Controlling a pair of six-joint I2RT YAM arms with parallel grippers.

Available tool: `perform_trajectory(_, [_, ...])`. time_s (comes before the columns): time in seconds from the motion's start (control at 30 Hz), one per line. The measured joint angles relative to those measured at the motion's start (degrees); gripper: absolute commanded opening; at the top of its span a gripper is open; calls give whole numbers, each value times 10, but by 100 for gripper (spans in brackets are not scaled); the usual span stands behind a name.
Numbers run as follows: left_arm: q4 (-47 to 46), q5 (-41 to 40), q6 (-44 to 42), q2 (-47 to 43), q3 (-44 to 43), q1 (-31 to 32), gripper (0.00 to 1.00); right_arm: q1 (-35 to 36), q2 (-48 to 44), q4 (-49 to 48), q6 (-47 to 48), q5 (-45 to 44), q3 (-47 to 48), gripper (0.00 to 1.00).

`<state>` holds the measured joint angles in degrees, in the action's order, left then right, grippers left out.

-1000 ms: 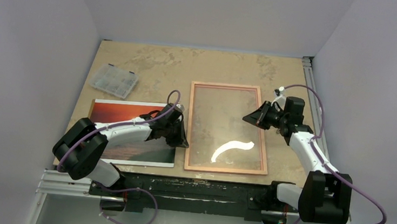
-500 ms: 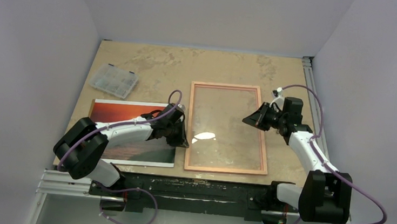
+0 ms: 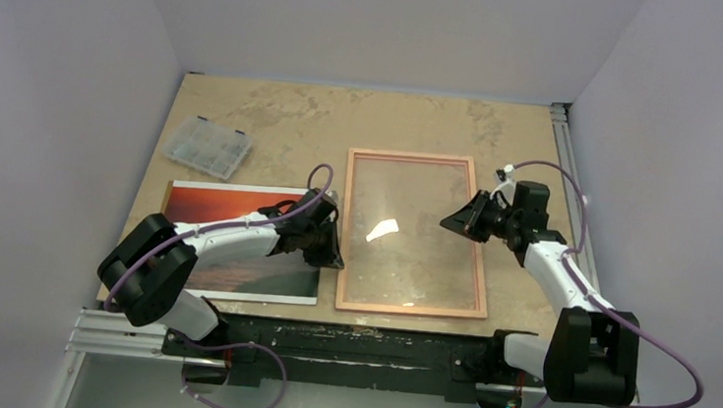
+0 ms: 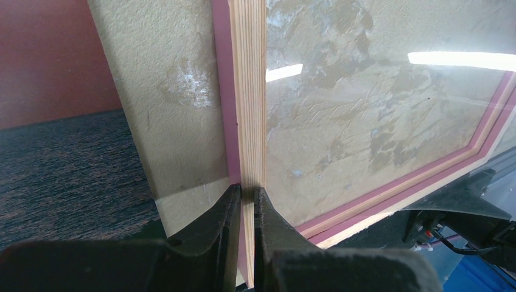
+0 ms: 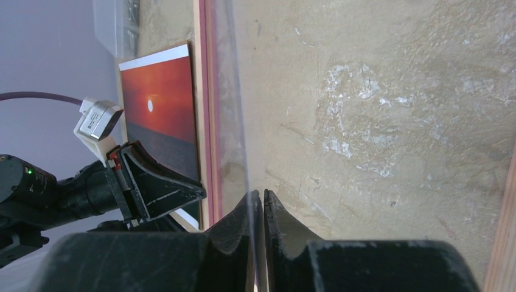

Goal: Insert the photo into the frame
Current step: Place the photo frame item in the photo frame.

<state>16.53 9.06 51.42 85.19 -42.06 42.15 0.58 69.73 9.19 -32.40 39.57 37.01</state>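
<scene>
The frame, thin pinkish wood, lies flat mid-table. My left gripper is shut on its left rail; in the left wrist view my left gripper has one finger on each side of the rail. My right gripper is shut on the right edge of the clear pane, holding that edge raised over the frame. The right wrist view shows my right gripper pinching the thin pane. The sunset photo lies face up left of the frame, partly under my left arm, and shows in the right wrist view.
A clear plastic organizer box sits at the back left. A black rail runs along the table's near edge between the arm bases. Grey walls close in the left, back and right sides.
The bright reflection on the pane has slid from the front of the frame toward its middle as the pane tilted. My right gripper has shifted slightly. The left arm has not moved.
</scene>
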Motion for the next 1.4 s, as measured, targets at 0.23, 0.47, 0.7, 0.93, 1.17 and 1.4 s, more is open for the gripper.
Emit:
perform_trajectory(0.23, [3, -3, 0, 1, -3, 2, 0, 0, -1, -16, -19, 0, -15, 31])
perform_trajectory(0.47, [7, -6, 0, 2, -5, 4, 0, 0, 0, -15, -17, 2, -16, 60])
perform_trajectory(0.7, [8, -7, 0, 3, -6, 4, 0, 1, 26, 5, 5, 0, -9, 70])
perform_trajectory(0.93, [12, -10, 0, 3, -9, 7, 0, 2, 42, 50, 37, -15, 13, 73])
perform_trajectory(1.17, [13, -14, 0, 3, -10, 9, 0, 5, 43, 102, 69, -43, 36, 74])
perform_trajectory(1.4, [14, -19, 0, 3, -10, 11, 0, 5, 67, 131, 96, -75, 55, 76])
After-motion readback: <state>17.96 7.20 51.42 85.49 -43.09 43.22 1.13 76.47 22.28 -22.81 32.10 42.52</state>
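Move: Holding the raised right edge of the clear sheet, the right hand has the frame's middle about 6 cm to its left, level with it fore and aft and 11 cm below. The frame's right rail lies some 7 cm to the right of that hand, equally low; the photo's middle is about 39 cm left and 5 back. From the left hand, already gripping the left rail, the frame's middle is about 11 cm ahead and 14 right. Opening to about three quarters, the right fingers give up their pinch on the clear sheet's edge while the hand barely moves. The hand then sinks about 4 cm towards the frame, easing 2 cm right towards the right rail and rolling some 10 degrees, left side down, with one finger under the sheet's edge. The left hand stays put, still pinching the frame's left rail. ##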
